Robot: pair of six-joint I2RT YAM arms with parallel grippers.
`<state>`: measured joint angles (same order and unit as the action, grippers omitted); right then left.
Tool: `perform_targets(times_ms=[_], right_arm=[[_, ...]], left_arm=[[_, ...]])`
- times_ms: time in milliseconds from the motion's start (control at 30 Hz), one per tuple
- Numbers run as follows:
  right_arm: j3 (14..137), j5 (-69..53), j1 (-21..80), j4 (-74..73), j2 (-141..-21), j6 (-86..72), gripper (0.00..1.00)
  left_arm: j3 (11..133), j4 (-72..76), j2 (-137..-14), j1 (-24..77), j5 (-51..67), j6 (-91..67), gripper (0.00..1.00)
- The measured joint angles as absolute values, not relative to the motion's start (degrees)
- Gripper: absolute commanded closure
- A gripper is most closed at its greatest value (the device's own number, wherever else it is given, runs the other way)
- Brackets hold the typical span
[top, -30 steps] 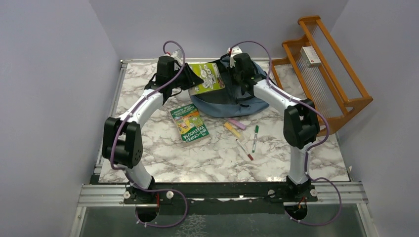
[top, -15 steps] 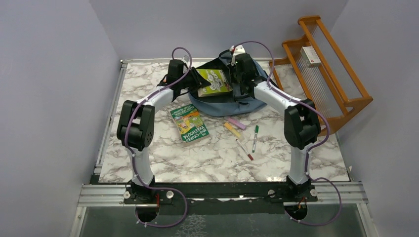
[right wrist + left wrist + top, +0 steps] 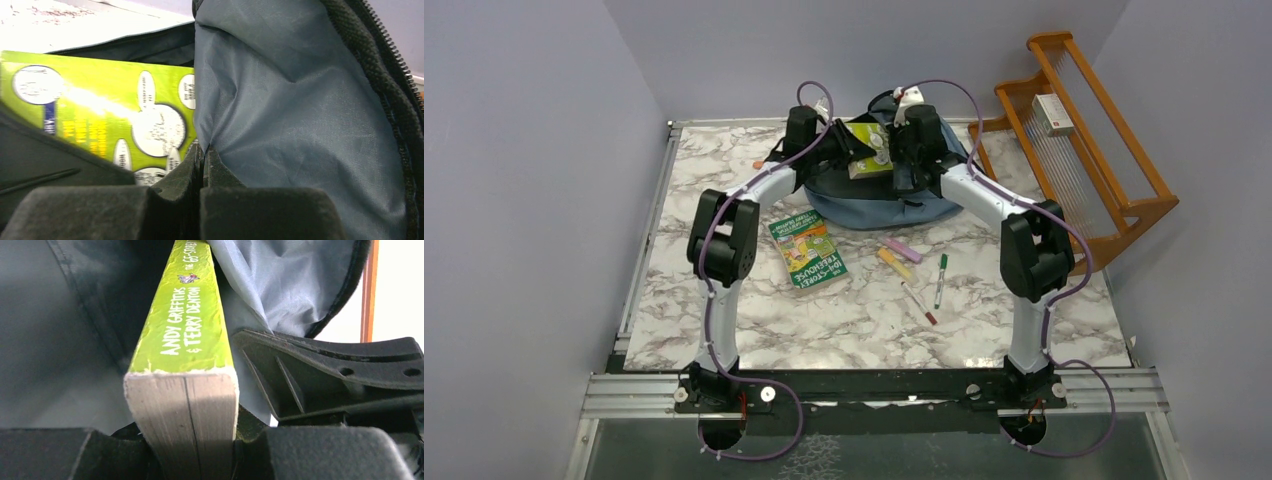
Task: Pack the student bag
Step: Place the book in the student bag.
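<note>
The student bag (image 3: 874,207), slate-blue, lies at the far middle of the table with its mouth held up. My left gripper (image 3: 838,150) is shut on a thick lime-green book (image 3: 870,150). In the left wrist view the book (image 3: 186,335) stands on edge between the jaws (image 3: 186,452), with its spine up and its far end inside the bag's grey lining (image 3: 280,285). My right gripper (image 3: 204,152) is shut, pinching a fold of the bag's lining (image 3: 295,115) and lifting the rim (image 3: 902,160). The book's cover (image 3: 100,112) shows just left of it.
A second green book (image 3: 808,250) lies on the marble table (image 3: 824,320) in front of the bag. Several markers and highlighters (image 3: 902,250) (image 3: 941,280) (image 3: 918,302) lie to its right. A wooden rack (image 3: 1114,170) with a small white box (image 3: 1052,113) stands at the far right.
My left arm has swung right and farther away, carrying the lime-green book from the bag's left side into its opening. The right gripper has kept its hold on the bag.
</note>
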<state>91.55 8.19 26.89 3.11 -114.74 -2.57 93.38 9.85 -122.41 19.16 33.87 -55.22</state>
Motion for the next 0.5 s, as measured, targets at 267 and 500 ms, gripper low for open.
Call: perform_targets(times_ms=[267, 500], right_arm=[[91.55, 5.28, 26.72, 3.62, -114.74, -2.68, 1.0], [91.55, 2.37, 26.7, 3.68, -114.74, -3.22, 0.99]], left_arm=[[102.21, 11.55, -131.48, 20.67, 36.47, -57.69, 1.0], [109.91, 11.77, -138.52, 21.65, 38.02, -58.96, 1.0]])
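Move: The left hand already holds the light-green book in the student bag's mouth; the bag's middle lies about 4 cm back, 4 cm right and some 12 cm below it. The raised flap is about level with the hand, 6 cm to its right, and the second book lies 20 cm back, 12 cm left and 16 cm below. From the right hand, pinching that flap, the bag's middle is about 4 cm back, 3 cm left and 12 cm below. Left hand pushes its gripped book about 5 cm right, 3 forward and down beneath the flap the right keeps pinched. ##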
